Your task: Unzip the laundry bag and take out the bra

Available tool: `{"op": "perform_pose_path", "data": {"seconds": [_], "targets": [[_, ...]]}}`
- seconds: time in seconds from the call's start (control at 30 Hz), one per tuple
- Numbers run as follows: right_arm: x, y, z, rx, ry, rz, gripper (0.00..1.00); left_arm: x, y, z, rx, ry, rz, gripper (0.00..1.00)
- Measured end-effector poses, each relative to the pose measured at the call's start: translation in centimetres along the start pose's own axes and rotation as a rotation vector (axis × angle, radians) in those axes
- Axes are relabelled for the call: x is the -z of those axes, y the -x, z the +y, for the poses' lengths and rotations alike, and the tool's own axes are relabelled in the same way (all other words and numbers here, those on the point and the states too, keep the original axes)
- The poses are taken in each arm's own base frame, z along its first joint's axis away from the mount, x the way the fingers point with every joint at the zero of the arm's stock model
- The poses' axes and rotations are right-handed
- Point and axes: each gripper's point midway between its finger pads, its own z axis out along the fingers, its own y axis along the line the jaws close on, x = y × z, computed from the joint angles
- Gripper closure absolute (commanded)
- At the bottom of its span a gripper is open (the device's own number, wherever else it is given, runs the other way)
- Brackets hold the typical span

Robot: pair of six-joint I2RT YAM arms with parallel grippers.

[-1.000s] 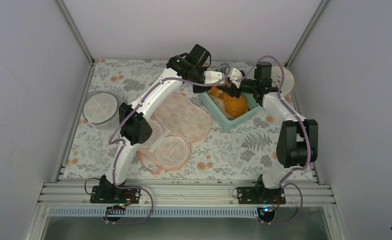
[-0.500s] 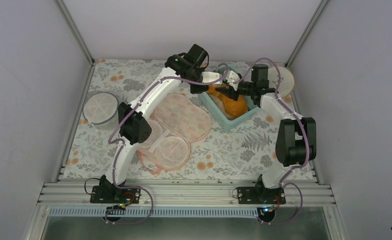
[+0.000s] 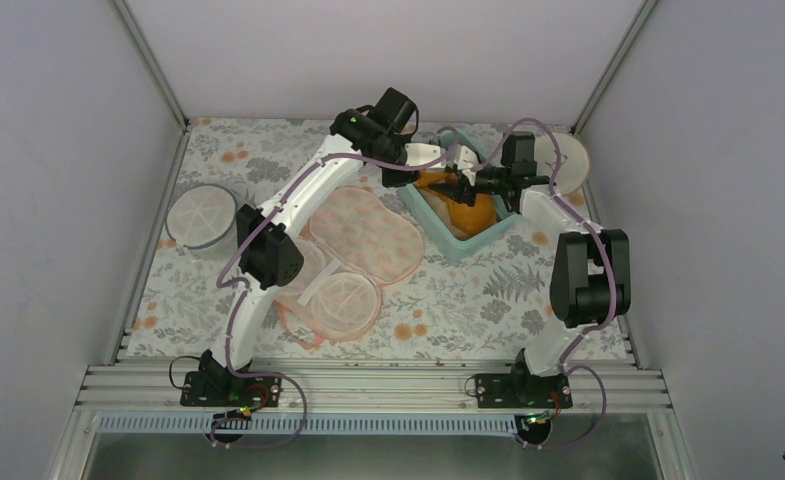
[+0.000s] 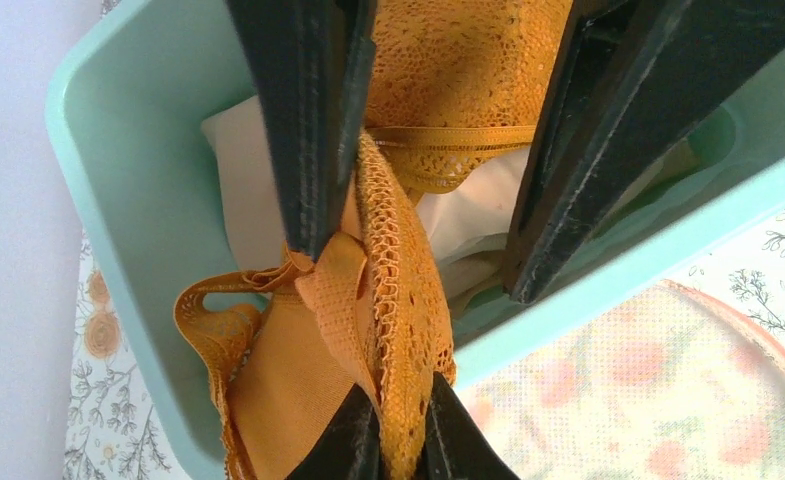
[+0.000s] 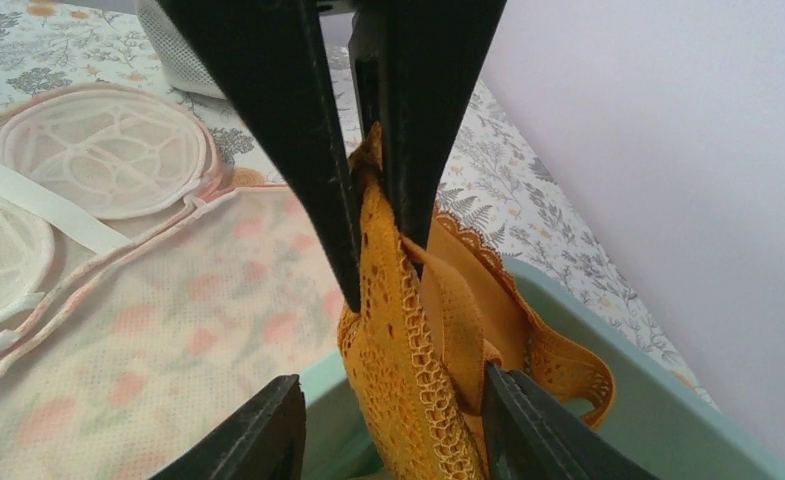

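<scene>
The orange lace bra (image 3: 473, 212) hangs partly lifted over the teal bin (image 3: 448, 250), its lower part still inside. My left gripper (image 4: 398, 400) is shut on a fold of the bra (image 4: 298, 370). My right gripper (image 5: 390, 380) is open and straddles the same bra (image 5: 408, 340) from the opposite side. One finger touches the fabric and the other stands apart from it. In the top view the two grippers meet over the bin, left gripper (image 3: 430, 176) and right gripper (image 3: 455, 186). The peach mesh laundry bag (image 3: 368, 235) lies unzipped and spread flat, its white spoked rings showing.
A white cloth (image 4: 458, 210) lies in the bin under the bra. A round white spoked drum (image 3: 201, 217) stands at the left of the floral table. A pale round disc (image 3: 573, 160) sits at the back right. Grey walls close in on three sides.
My right gripper has moved left over the bin up to the left gripper, and its jaws have narrowed around the bra. The left arm and the laundry bag have not moved.
</scene>
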Motion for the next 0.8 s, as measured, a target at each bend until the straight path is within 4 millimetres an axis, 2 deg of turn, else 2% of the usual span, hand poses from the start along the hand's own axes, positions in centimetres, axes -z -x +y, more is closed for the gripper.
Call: {"op": "perform_pose_path", "data": {"seconds": [0.1, 0.27, 0.3, 0.33, 0.4, 0.47, 0.57, 0.67, 0.8], "targets": [[-0.2, -0.4, 0.0, 0.000, 0.005, 0.000, 0.66, 0.0, 0.0, 0.2, 0.002, 0.005, -0.004, 0.90], [-0.6, -1.0, 0.0, 0.004, 0.009, 0.010, 0.94, 0.1, 0.1, 0.7, 0.001, 0.018, -0.020, 0.90], [-0.7, -1.0, 0.1, 0.002, 0.012, 0.010, 0.96, 0.1, 0.2, 0.7, 0.000, 0.017, -0.024, 0.89], [-0.7, -1.0, 0.2, -0.009, 0.014, 0.011, 0.96, 0.1, 0.3, 0.7, 0.001, 0.016, -0.027, 0.82], [-0.7, -1.0, 0.1, -0.028, 0.010, 0.012, 0.96, 0.2, 0.3, 0.7, 0.002, 0.016, -0.030, 0.53], [-0.7, -0.8, 0.0, -0.078, 0.008, 0.004, 0.96, 0.2, 0.5, 0.8, 0.009, 0.020, -0.037, 0.39], [-0.4, -0.2, -0.4, -0.185, 0.005, -0.023, 0.96, 0.4, 0.9, 1.1, 0.039, 0.032, -0.051, 0.28], [-0.3, 0.5, -0.7, -0.318, 0.009, -0.047, 0.96, 1.2, 1.5, 1.5, 0.056, 0.049, -0.071, 0.25], [-0.3, 1.1, -1.0, -0.473, 0.015, -0.069, 0.96, 3.8, 2.5, 2.0, 0.076, 0.088, -0.104, 0.19]]}}
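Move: The bra's upper edge is still pinched in the left fingers and already lies between the half-open right fingers, about 1 cm right of and below the left hand point. From the right hand, the bra's lower cup rests about 6 cm right, 3 cm back and 11 cm down. The green bin's middle is some 4 cm right, 1 cm back and 12 cm below, and the opened laundry bag is roughly 13 cm left, 8 cm back and 16 cm below. Hand the bra over above the bin: sink the right gripper about 1 cm and shut its fingers on the edge just by the left pinch. Then spread the left fingers wide, let go and lift that hand about 5 cm clear, while the right keeps its hold, rises some 2 cm and rolls about 25 degrees about its own fingers, clockwise looking along them. ##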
